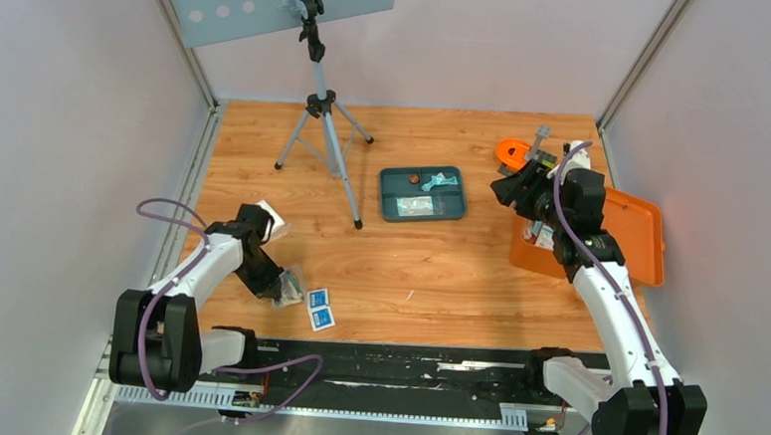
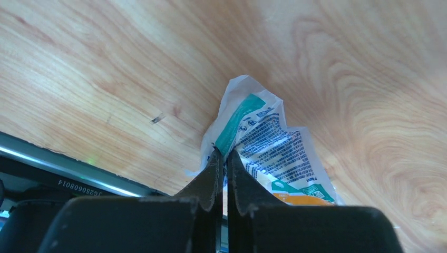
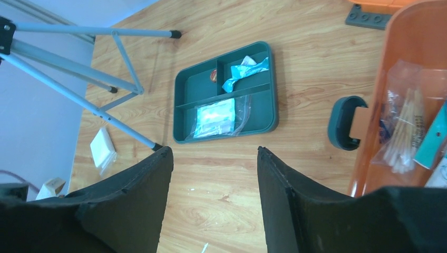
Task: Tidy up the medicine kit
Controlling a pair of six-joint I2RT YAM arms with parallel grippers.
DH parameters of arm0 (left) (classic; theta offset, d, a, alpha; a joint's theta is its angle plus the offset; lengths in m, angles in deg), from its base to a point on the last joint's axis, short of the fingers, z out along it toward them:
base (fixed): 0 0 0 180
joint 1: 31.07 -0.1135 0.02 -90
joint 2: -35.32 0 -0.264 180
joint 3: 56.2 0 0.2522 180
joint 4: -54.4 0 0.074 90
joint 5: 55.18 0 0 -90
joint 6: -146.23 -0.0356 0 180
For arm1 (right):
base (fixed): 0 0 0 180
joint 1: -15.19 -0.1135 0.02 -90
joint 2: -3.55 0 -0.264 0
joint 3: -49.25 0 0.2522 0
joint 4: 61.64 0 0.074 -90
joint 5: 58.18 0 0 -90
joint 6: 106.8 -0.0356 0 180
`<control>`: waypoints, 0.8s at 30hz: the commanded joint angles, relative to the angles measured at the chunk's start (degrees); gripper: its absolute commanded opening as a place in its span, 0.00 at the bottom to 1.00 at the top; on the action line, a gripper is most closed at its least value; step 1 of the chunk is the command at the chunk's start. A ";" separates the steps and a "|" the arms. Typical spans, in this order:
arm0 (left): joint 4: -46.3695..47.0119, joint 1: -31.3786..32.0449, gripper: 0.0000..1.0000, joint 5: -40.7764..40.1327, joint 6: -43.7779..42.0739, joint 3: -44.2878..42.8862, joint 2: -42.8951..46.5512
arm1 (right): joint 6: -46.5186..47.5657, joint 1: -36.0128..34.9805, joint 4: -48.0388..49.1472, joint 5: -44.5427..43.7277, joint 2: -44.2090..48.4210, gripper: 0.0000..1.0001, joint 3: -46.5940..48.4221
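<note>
A teal compartment tray [image 1: 391, 191] sits mid-table, holding a clear packet and a small teal wrapper; it also shows in the right wrist view [image 3: 184, 92]. My left gripper [image 1: 280, 290] is shut on a crinkled white packet with teal and blue print [image 2: 269, 142], low over the wood near the front left. Two small blue sachets [image 1: 320, 308] lie beside it. My right gripper [image 3: 213, 153] is open and empty, raised over the table left of the orange tray [image 1: 640, 226], which holds a bag of cotton swabs [image 3: 406, 132].
A tripod [image 1: 322, 124] stands at the back left of the teal tray. A white gauze pad [image 1: 274, 219] lies by the left arm. An orange tape roll [image 1: 513, 150] and a dark teal loop-shaped handle sit near the orange tray.
</note>
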 commanded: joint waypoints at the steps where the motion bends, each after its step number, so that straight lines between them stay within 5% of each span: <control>1: 3.09 0.03 0.00 -0.23 -7.67 -4.92 2.84 | 1.17 -1.62 -0.12 6.57 -2.33 0.58 3.37; 8: 1.30 8.29 0.00 4.50 -25.27 -18.12 0.61 | 2.47 -12.28 -1.03 13.06 -9.45 0.58 6.46; 14: 0.54 24.38 0.00 2.04 -26.95 -24.20 -9.59 | 0.51 -16.26 -0.94 17.18 -11.98 0.58 5.16; 24: 2.69 36.66 0.01 -0.99 -28.36 -29.34 -19.53 | -1.22 -15.59 -1.47 16.25 -7.73 0.58 -1.67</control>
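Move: The left hand holds the dressing bag near the table; open table mid-way between the arms lies about 24 cm right and 5 cm ahead. The blue packets lie 11 cm right and 3 cm back, the teal tray 33 cm right and 26 cm ahead. From the right hand, the bag is roughly 48 cm left, 16 cm back and 22 cm below, the tray 19 cm left and 9 cm ahead. Left arcs the pinched bag up, forward, then 14 cm right, turning clockwise; right swings 12 cm left towards it. ##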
